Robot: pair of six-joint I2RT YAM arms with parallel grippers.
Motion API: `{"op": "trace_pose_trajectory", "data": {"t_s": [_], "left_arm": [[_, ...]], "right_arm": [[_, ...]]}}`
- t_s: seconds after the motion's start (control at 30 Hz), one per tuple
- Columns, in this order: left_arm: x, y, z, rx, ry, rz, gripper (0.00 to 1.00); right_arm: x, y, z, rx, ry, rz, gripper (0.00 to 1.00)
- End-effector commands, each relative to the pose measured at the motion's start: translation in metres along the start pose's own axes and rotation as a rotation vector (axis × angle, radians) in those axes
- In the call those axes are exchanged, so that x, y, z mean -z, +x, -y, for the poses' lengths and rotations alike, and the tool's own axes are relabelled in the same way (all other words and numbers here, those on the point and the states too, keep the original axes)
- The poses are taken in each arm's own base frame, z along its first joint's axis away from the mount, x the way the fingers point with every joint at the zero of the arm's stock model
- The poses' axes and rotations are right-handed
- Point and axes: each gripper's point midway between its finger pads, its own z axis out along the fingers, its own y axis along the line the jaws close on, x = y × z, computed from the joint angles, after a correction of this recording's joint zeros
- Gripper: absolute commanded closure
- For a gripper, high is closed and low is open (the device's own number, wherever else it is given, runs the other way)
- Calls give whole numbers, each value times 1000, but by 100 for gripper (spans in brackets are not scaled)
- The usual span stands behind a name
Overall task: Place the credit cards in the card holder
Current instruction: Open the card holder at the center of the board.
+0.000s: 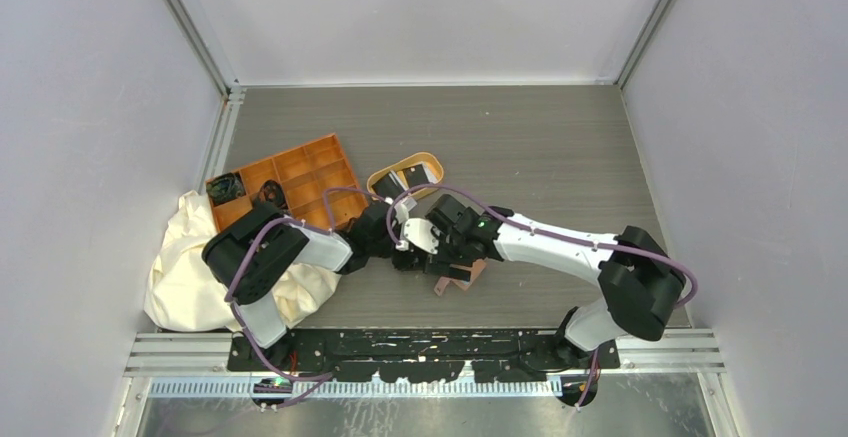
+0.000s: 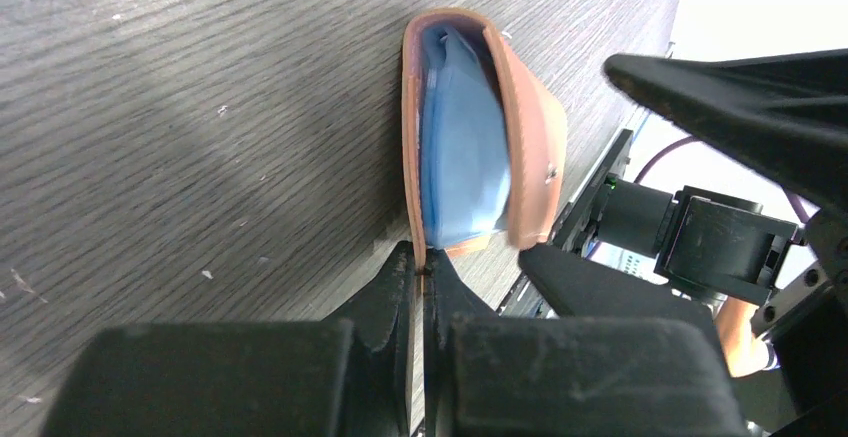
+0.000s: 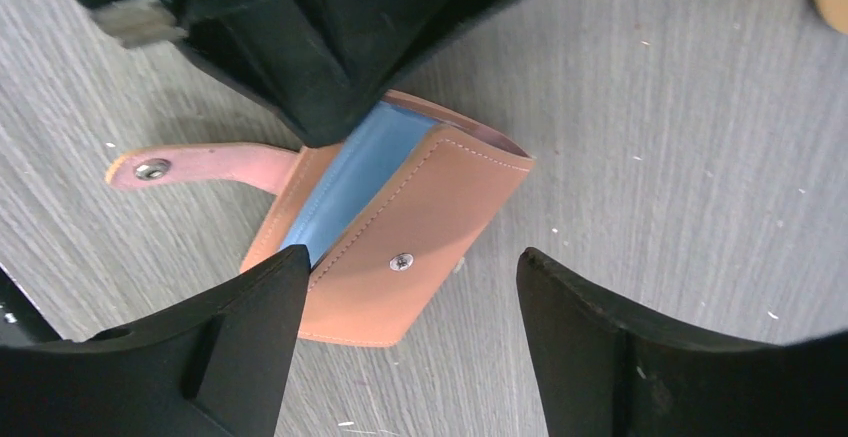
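The card holder (image 1: 458,279) sits partly open on the table between both grippers, pinkish-brown with a blue lining (image 2: 462,152). My left gripper (image 2: 422,275) is shut on the edge of one leather flap. In the right wrist view the card holder (image 3: 420,237) shows its snap tab (image 3: 190,167) stretched out to the left. My right gripper (image 3: 410,259) is open and straddles the front flap, its left finger (image 3: 240,327) at the blue pocket's edge. It holds nothing. The credit cards (image 1: 412,174), black with white patches, lie in the oval tray.
The oval tan-rimmed tray (image 1: 437,164) lies just behind the grippers. An orange compartment tray (image 1: 300,172) stands at the back left with small dark items in it. A cream cloth (image 1: 185,272) is bunched at the left under my left arm.
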Motion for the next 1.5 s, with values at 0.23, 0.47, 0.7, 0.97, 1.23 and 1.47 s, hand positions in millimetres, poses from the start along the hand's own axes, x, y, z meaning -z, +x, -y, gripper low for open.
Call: {"op": "trace_pose_trajectory", "data": {"t_s": [0.23,0.47,0.7,0.97,1.23,1.47], "left_arm": [[4,-2,8,-43,29,0,100],[7,0,8,-53,27,-1,100],[8,-1,10,-70,37,1,100],[18,-14,18,-154,17,58,89],[47,-34,28,-242,-2,176,73],[111,-60,59,-452,-50,392,59]], "right_arm": [[37,-11,62,-149,196,99,26],[28,5,75,-229,213,29,33],[17,17,69,-349,74,16,55],[15,16,54,-470,-100,50,90],[26,10,52,-561,-185,141,95],[32,4,51,-581,-209,187,99]]}}
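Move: The card holder, still folded with its cover a little raised, is pinched by the left hand at an edge near the strap; its middle lies about 5 cm to the right of that hand, 2 cm back and 1 cm down. From the open right hand it is some 2 cm back, 1 cm left and 2 cm below. The oval tray stands about 16 cm ahead of the right hand and 12 cm left; the orange box is roughly 30 cm left of the left hand and 12 cm ahead. The holder's cover is swung open by the right hand, which arcs forward and right about 7 cm, up over and down again, turning clockwise, then shuts its fingers on the cover's far part, eases back 2 cm and tilts. The left hand keeps the lower half pinched until the cover is over, then opens partway and leaves upward and left, some 8 cm up. ##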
